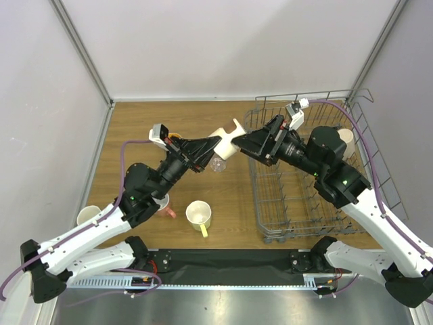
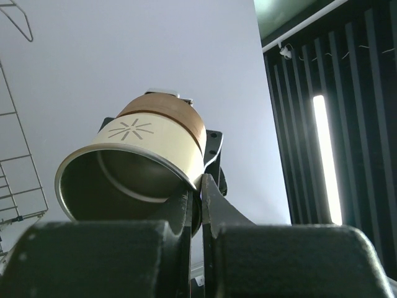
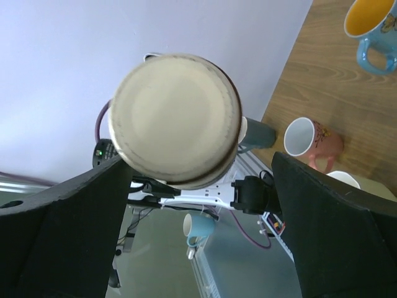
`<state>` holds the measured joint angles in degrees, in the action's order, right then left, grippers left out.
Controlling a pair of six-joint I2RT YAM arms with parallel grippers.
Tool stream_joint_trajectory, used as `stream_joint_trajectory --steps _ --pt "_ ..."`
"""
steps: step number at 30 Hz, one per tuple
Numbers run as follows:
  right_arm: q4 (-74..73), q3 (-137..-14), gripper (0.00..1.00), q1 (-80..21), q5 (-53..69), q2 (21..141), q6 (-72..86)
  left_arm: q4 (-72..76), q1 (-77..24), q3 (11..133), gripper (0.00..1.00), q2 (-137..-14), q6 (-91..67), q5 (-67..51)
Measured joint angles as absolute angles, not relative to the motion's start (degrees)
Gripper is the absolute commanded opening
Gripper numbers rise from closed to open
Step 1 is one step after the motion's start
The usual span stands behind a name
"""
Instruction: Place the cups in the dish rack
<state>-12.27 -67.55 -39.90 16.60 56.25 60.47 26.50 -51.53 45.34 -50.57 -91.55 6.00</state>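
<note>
A beige cup (image 1: pixel 227 140) with a brown band hangs in the air between my two grippers, left of the dish rack (image 1: pixel 261 203). My left gripper (image 1: pixel 215 143) is shut on its rim; in the left wrist view the fingers (image 2: pixel 200 184) pinch the rim of the beige cup (image 2: pixel 149 155). My right gripper (image 1: pixel 245 142) is open, one finger on each side of the cup. The right wrist view shows the cup's round base (image 3: pixel 175 121) between the wide-apart fingers of that gripper (image 3: pixel 198 162).
On the table lie a yellow-cream mug (image 1: pixel 199 214), a pink mug (image 3: pixel 311 141) partly under the left arm, a clear glass (image 1: pixel 218 164), a blue mug with orange inside (image 3: pixel 372 28) and a pale cup (image 1: pixel 88 215). Another beige cup (image 1: pixel 346 141) stands in the rack. A grey-blue mug (image 3: pixel 205 228) lies near the front rail.
</note>
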Motion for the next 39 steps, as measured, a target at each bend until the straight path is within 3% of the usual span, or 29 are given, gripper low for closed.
stream_joint_trajectory --steps 7,16,19,22,24,25,26,29,32,39 --pt "-10.52 -69.34 0.99 -39.90 14.39 57.98 59.75 28.32 -51.75 43.27 0.00 -50.63 -92.42 7.07" --pt "-9.67 -71.42 0.90 -39.90 13.72 60.47 58.92 29.52 -51.77 43.16 0.00 -51.18 -92.97 7.35" --pt "-9.43 -71.42 0.82 -39.90 13.74 60.82 58.63 29.58 -51.81 43.16 0.00 -51.79 -93.03 7.33" --pt "-9.47 -71.44 0.64 -39.86 13.34 61.25 58.26 30.15 -51.79 43.16 0.00 -52.01 -93.23 7.51" --pt "-9.39 -71.48 0.37 -39.86 13.06 61.34 58.15 30.48 -51.75 43.13 0.00 -52.10 -93.62 7.62" --pt "-9.32 -71.53 0.24 -39.86 13.02 61.34 57.80 30.59 -51.75 43.07 0.04 -52.14 -93.69 7.57" --pt "-9.37 -71.66 0.00 -39.86 12.95 61.39 57.41 30.61 -51.75 42.98 0.30 -52.10 -93.67 7.51" --pt "-10.50 -72.84 0.00 -39.88 12.84 62.30 56.12 29.52 -51.51 42.26 0.80 -51.16 -93.73 6.92" --pt "-12.73 -74.78 0.00 -39.79 11.42 63.77 53.41 24.84 -50.68 40.56 0.95 -47.48 -93.95 6.42" --pt "-17.67 -75.48 0.00 -33.01 4.95 64.03 42.61 0.08 -43.75 42.00 0.98 -34.68 -86.02 5.45"
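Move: The cup, still pinched by its rim in the left hand, lies some 5 cm ahead of the right hand, 4 cm left and slightly above; from the left hand it is about 5 cm right and 2 cm ahead, level. About 35 cm below the right hand stand the clear glass, some 14 cm ahead and 10 cm left, and the dish rack, its middle roughly 14 cm ahead and 21 cm right. Right hand advances 3 cm, grips the cup, then carries it 6 cm forward, rightward; left releases, withdrawing down-left. ##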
